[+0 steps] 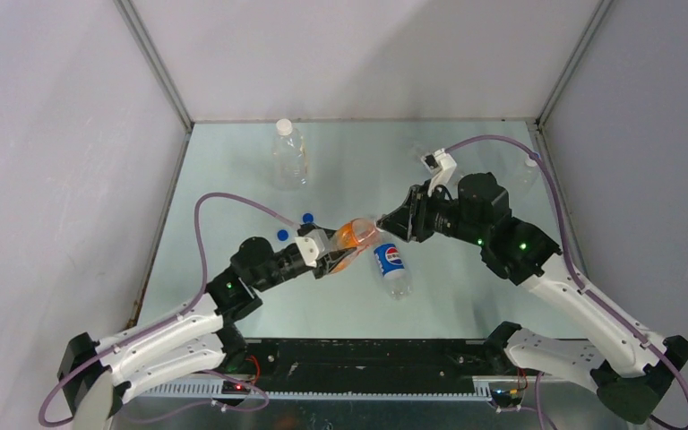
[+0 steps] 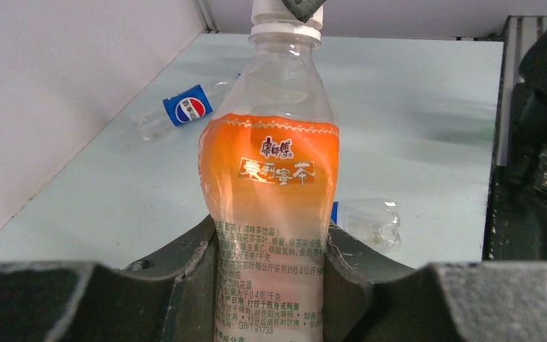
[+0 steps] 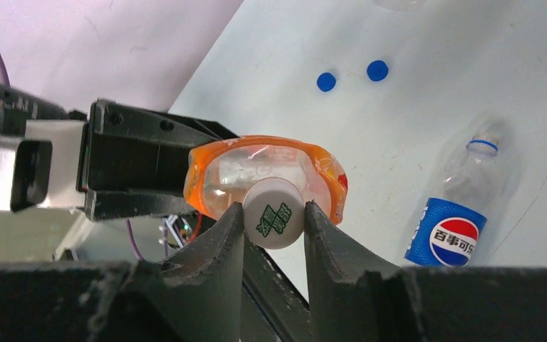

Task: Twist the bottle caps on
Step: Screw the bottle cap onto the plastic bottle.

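Note:
My left gripper [image 2: 271,285] is shut on the lower body of an orange-labelled bottle [image 2: 271,171], held above the table [image 1: 340,161] with its neck toward the right arm. A white cap [image 3: 274,221] with green print sits on that bottle's neck, and my right gripper [image 3: 274,224] is shut on it from both sides. In the top view the orange-labelled bottle [image 1: 355,239] hangs between the left gripper [image 1: 331,255] and the right gripper [image 1: 383,226]. Two blue caps [image 1: 307,217] [image 1: 282,235] lie loose on the table left of it.
A blue-labelled Pepsi bottle [image 1: 392,265] lies uncapped on its side just below the held bottle. A clear capped bottle [image 1: 288,152] stands at the back left. Another small clear bottle [image 1: 527,172] stands by the right wall.

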### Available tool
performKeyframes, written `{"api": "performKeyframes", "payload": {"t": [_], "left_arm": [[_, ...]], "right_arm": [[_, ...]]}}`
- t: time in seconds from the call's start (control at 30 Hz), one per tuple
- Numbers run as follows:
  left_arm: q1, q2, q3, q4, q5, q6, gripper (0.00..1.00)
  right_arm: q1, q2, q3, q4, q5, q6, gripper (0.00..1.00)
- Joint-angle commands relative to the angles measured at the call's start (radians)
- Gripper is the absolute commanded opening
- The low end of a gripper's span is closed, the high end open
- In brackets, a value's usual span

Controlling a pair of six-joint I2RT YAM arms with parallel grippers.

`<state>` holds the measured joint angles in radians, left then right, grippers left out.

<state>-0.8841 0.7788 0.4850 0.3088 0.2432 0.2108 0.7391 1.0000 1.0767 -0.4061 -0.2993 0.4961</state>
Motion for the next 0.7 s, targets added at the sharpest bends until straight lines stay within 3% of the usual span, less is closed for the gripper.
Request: {"api": "performKeyframes", "payload": {"t": [0.0,0.13,0.23,0.37,0.57,0.67], "left_arm": [[-0.036,0.008,0.030,0.310,-0.074,0.013,0.00],[-0.036,-0.010,-0.002,0.279,-0.098,0.004,0.00],[-0.036,-0.031,-0.043,0.265,-0.143,-0.025,0.00],[-0.035,-0.057,-0.098,0.228,-0.195,-0.052,0.00],[-0.023,-0.061,-0.141,0.201,-0.226,-0.105,0.00],[0.022,-0.068,-0.140,0.174,-0.175,-0.149,0.00]], "right_arm": [[0.085,0.031,-0.013,-0.051,0.002,0.186,0.07],[0.094,0.013,-0.012,-0.040,0.034,0.190,0.17],[0.093,-0.016,-0.012,-0.032,0.055,0.145,0.37],[0.094,-0.055,-0.014,-0.013,0.071,0.085,0.55],[0.089,-0.093,-0.012,-0.006,0.026,-0.027,0.68],[0.076,-0.116,-0.013,-0.024,-0.022,-0.133,0.76]]}}
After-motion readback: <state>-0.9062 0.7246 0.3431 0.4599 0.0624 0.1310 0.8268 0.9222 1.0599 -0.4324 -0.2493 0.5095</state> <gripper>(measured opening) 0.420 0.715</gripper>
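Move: The white cap, already on the orange-labelled bottle, sits between the right fingers, right at that hand's point. Under it the Pepsi bottle lies on the table, roughly 17 cm below, 3 cm back and 3 cm to the right. From the left hand, which holds the bottle's lower body, the cap is about 7 cm ahead and 13 cm to the right, nearly level; the two loose blue caps are about 13 cm ahead, 9 cm to its left and 19 cm below. Both hands still grip, the right on the cap and the left on the bottle, and ease forward about half a centimetre together. Then the right fingers open wide, let go of the cap and back off some 3 cm towards the base, rising slightly at the end. The left keeps its hold and draws the bottle away, about 2 cm left, sinking and edging forward, swinging roughly 10 degrees counter-clockwise. ##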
